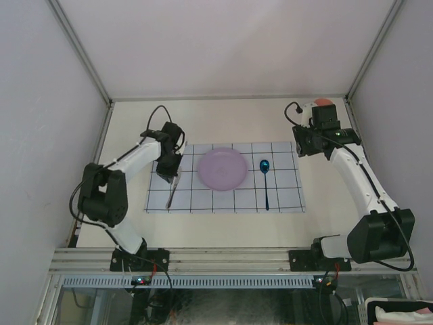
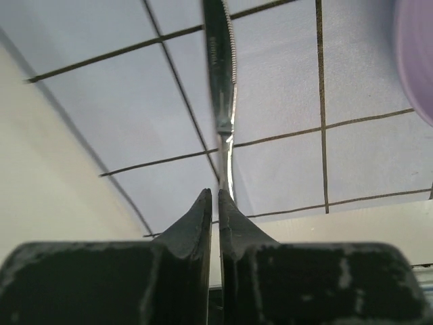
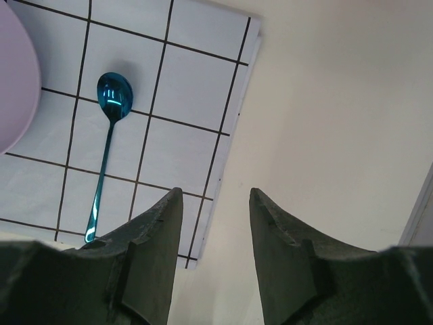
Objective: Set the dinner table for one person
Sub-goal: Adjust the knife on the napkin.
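Observation:
A silver knife (image 1: 172, 189) lies on the left side of the grid-patterned cloth (image 1: 284, 196), its serrated blade (image 2: 220, 68) pointing away from my left gripper (image 2: 215, 193). That gripper's jaws stand a thin slit apart; the knife's handle runs under the right tip, not inside the slit. A lilac plate (image 1: 222, 169) sits mid-cloth, and a blue spoon (image 1: 265, 179) lies to its right. My right gripper (image 3: 215, 193) hovers open and empty over the cloth's right edge and the off-white dinner table (image 3: 338, 135), with the spoon (image 3: 108, 135) to its left.
An orange-red object (image 1: 323, 101) shows at the back right corner behind my right wrist. Aluminium rails (image 1: 230, 257) run along the near edge by the arm bases. Grey walls enclose the table on three sides.

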`<move>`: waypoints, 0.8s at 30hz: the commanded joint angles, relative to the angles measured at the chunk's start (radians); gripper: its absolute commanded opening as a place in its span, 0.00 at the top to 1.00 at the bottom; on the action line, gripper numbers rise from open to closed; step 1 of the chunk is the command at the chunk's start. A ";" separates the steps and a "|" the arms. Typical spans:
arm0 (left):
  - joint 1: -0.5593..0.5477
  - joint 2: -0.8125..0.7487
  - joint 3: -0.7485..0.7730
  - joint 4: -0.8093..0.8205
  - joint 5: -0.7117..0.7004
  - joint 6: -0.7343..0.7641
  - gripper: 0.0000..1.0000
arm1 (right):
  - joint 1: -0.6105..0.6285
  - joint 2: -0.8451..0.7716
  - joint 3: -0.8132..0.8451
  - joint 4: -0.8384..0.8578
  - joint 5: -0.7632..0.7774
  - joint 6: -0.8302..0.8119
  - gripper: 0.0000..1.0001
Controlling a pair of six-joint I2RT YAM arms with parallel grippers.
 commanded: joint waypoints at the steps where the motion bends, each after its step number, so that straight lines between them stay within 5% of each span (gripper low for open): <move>1: 0.005 -0.183 0.049 0.022 -0.108 0.061 0.87 | 0.016 -0.036 0.000 0.050 0.012 -0.005 0.56; 9: 0.006 -0.343 0.159 0.022 -0.130 0.082 0.83 | 0.030 -0.084 -0.057 0.079 0.009 0.008 0.54; 14: 0.005 -0.484 0.173 0.079 -0.149 0.132 0.70 | 0.029 -0.156 -0.123 0.084 0.009 0.004 0.54; 18: 0.005 -0.581 0.194 0.100 -0.086 0.169 0.32 | 0.017 -0.225 -0.179 0.087 0.011 -0.006 0.54; 20: 0.005 -0.651 0.135 0.161 -0.025 0.175 0.02 | 0.000 -0.252 -0.204 0.091 0.008 -0.004 0.54; 24: 0.005 -0.705 0.001 0.182 0.011 0.133 0.00 | -0.031 -0.289 -0.231 0.091 -0.012 0.003 0.54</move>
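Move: The knife lies on the napkin almost under the left hand, its middle about 1 cm ahead, 1 cm to the right and 3 cm below. The plate's middle is some 17 cm to that hand's right and 7 cm farther out; the spoon lies roughly 31 cm right and 2 cm ahead. From the right hand, the knife is about 44 cm to the left, 4 cm back and 16 cm down. Lift the left gripper away from the knife, nearly straight up by about 25 cm, easing slightly forward at first and then drifting back. Swing its fingers forward by some 50 degrees as it climbs, and open them from almost shut to fully wide late in the rise. Meanwhile draw the right gripper back about 4 cm, fingers still half open. ##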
